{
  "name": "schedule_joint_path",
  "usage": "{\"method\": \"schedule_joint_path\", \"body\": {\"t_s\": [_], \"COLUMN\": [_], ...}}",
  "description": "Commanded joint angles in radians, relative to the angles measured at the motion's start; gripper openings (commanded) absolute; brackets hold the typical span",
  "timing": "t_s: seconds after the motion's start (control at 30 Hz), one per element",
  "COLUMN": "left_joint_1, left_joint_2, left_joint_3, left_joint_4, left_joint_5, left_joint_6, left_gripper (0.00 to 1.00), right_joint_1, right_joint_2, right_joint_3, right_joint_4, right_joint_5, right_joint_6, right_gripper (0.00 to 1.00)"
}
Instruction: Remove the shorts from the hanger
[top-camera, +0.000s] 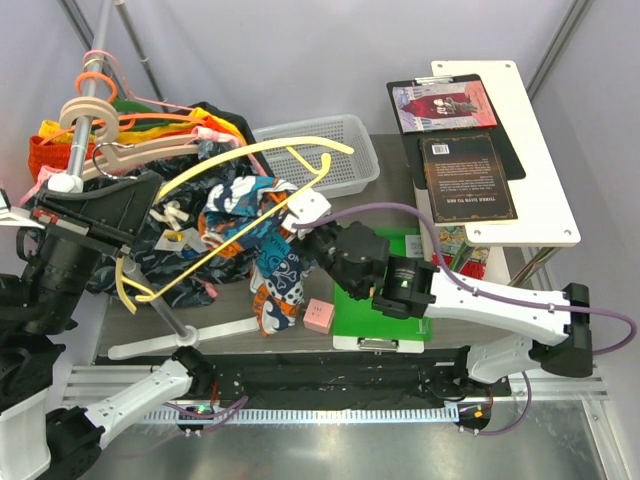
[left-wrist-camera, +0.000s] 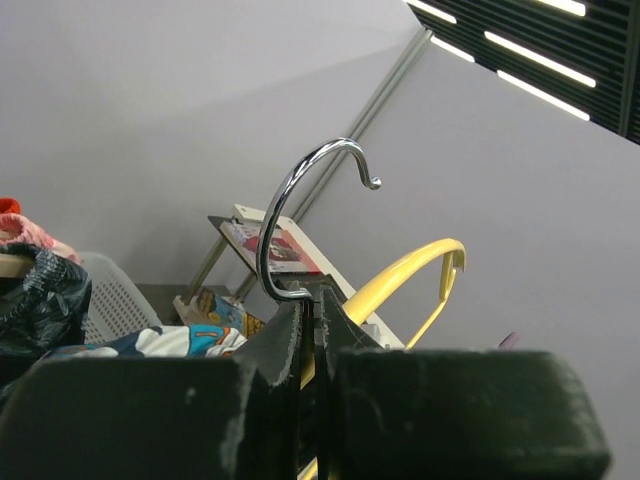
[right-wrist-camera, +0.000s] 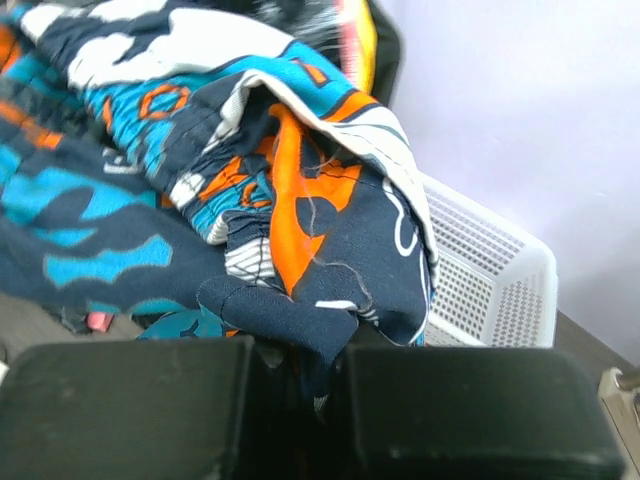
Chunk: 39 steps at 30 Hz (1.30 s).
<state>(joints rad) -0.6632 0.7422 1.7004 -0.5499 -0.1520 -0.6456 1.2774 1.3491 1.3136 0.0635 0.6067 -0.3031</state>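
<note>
The pale yellow hanger (top-camera: 262, 147) slants across the left half of the table, its arm arching up in the left wrist view (left-wrist-camera: 405, 272). My left gripper (top-camera: 140, 185) (left-wrist-camera: 312, 300) is shut on the hanger at the base of its chrome hook (left-wrist-camera: 290, 200). The printed shorts (top-camera: 250, 235) hang bunched below the hanger's lower arm, free of the hanger. My right gripper (top-camera: 298, 222) (right-wrist-camera: 310, 370) is shut on a dark fold of the shorts (right-wrist-camera: 300, 190), the cloth pinched between its fingers.
A white mesh basket (top-camera: 340, 150) stands behind the shorts. At the far left, a rack (top-camera: 85, 115) carries other hangers and garments. A pink block (top-camera: 318, 315) and a green board (top-camera: 400, 300) lie near the front. Books lie on a white shelf (top-camera: 540, 190) at right.
</note>
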Motion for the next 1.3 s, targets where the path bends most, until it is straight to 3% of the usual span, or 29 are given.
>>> {"method": "schedule_joint_path", "body": {"t_s": [0.0,0.33,0.67,1.0,1.27], "left_joint_1": [0.004,0.004,0.004,0.004,0.004], "left_joint_2": [-0.007,-0.023,-0.014,0.0,0.013], "left_joint_3": [0.025,0.016,-0.007,0.008,0.013], "left_joint_4": [0.097,0.119,0.134,0.142,0.133], "left_joint_5": [0.014,-0.001,0.034,0.063,0.065], "left_joint_6": [0.02,0.054,0.029,0.02,0.023], "left_gripper": [0.01,0.0,0.01,0.0,0.01], "right_joint_1": [-0.049,-0.246,-0.371,-0.463,-0.5], "right_joint_2": [-0.087,-0.004,0.189,0.475,0.663], "right_joint_3": [0.015,0.264,0.435,0.579,0.705], "right_joint_4": [0.104,0.058,0.222,0.545,0.572], "right_joint_5": [0.042,-0.022,-0.062,0.159,0.217], "right_joint_6": [0.064,0.119,0.045,0.006,0.045], "right_gripper": [0.01,0.01,0.01,0.01,0.01]}}
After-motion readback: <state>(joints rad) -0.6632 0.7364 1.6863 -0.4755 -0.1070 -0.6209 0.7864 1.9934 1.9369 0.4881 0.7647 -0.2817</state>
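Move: The shorts, already off the hanger, are pinched in the right hand; the white basket they are taken to lies about 29 cm ahead of that hand, 3 cm to its right and some 34 cm below. Dark hanging clothes are roughly 5 cm ahead, 18 cm left and 20 cm lower; the pink block sits about 8 cm back, 4 cm right and 37 cm down. From the left hand the basket is some 40 cm ahead, 16 cm right and 56 cm below. Keeping its pinch on the bunched shorts, the right hand first carries them forward, up (some 13 cm) and to the right, away from the hanging clothes, then straight on to over the basket, about 27 cm forward in all, sinking some 7 cm at the end. Meanwhile the wrist swings clockwise and rolls its left side up, so the fingers come to point nearly forward and a little upward. ##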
